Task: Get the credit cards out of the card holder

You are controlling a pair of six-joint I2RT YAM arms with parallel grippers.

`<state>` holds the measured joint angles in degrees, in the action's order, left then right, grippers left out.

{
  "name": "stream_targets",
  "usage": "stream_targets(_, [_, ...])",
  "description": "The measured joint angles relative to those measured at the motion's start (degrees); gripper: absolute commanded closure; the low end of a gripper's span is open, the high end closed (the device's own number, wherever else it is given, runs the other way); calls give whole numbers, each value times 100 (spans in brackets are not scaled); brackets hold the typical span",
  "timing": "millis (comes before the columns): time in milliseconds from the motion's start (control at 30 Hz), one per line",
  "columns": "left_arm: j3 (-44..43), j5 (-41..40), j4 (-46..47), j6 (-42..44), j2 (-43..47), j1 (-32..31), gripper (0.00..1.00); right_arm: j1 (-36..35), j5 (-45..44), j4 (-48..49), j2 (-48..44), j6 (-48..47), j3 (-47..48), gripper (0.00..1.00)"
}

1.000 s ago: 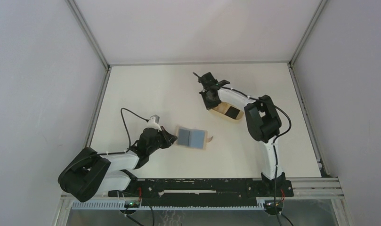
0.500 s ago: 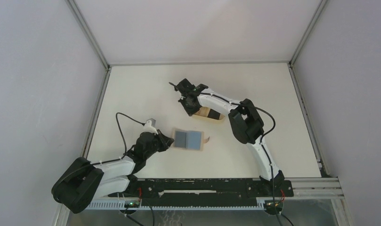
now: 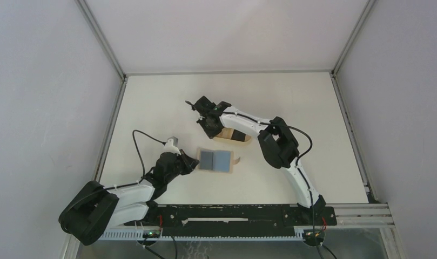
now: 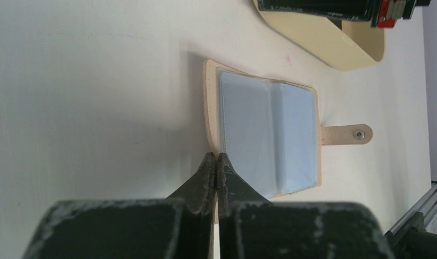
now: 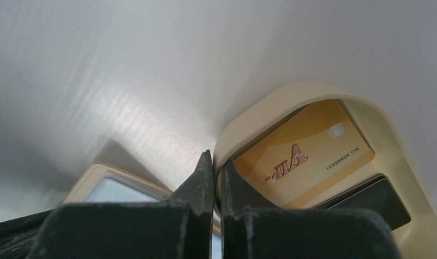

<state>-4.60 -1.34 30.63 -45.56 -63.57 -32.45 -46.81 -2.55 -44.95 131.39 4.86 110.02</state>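
The card holder [image 3: 219, 161] lies open on the table, tan with light blue sleeves [image 4: 267, 137] and a snap tab [image 4: 348, 134]. My left gripper [image 4: 216, 158] is shut on its tan left edge, seen also from above [image 3: 194, 162]. I cannot tell whether a card sits in the sleeves. A gold credit card [image 5: 308, 156] and a black one [image 5: 367, 202] lie in the tan oval tray [image 5: 270, 108]. My right gripper [image 5: 215, 162] is shut on that tray's rim at its left end [image 3: 209, 125].
The tray [image 3: 227, 133] sits just beyond the card holder, with a narrow gap between them. From the left wrist, the tray's wall [image 4: 324, 46] shows at the top. Metal rails border the white table, and grey walls stand on both sides.
My right arm has dragged the tray leftward and nearer to the card holder. The left gripper and the card holder have shifted slightly left, grip unchanged.
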Motion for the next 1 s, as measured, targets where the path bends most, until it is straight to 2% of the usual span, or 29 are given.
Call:
stream_targets(67, [0,0,4,-2,0,0,100,-87,11,0,0,17,0,97])
stream_targets(133, [0,0,7,-2,0,0,100,-168,28,-2,0,35,0,85])
stream_targets(433, [0,-4,9,-9,-7,0,100,-247,140,-74,0,109,0,50])
stream_targets(767, [0,-20,118,-11,-216,2,100,-116,166,-339,-205,85,186,41])
stream_targets(1000, [-96,28,306,-42,-514,2,100,232,251,-356,-1137,85,223,34])
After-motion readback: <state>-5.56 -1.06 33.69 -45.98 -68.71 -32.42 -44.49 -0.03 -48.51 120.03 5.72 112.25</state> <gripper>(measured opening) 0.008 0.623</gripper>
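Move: The right fingers hold the cream tray by its near-left corner. The card holder, beside which it is being set, lies about 9 cm nearer the base, 2 cm to the right and some 3 cm below the hand. The tray's middle is about 7 cm right and 2 cm ahead, the orange card in it about 4 cm right and 2 cm ahead. The left hand has the holder's middle about 6 cm to its right, 1 cm ahead and slightly below. Still pinching the tray's rim, the right hand draws it the last 2 cm or so back towards the card holder and slightly left, then opens its fingers a good half and lets go. It lifts clear, rising about 10 cm and easing roughly 3 cm forward and 2 cm right as the wrist tilts slightly. The left hand keeps its shut fingers on the holder's left edge. ##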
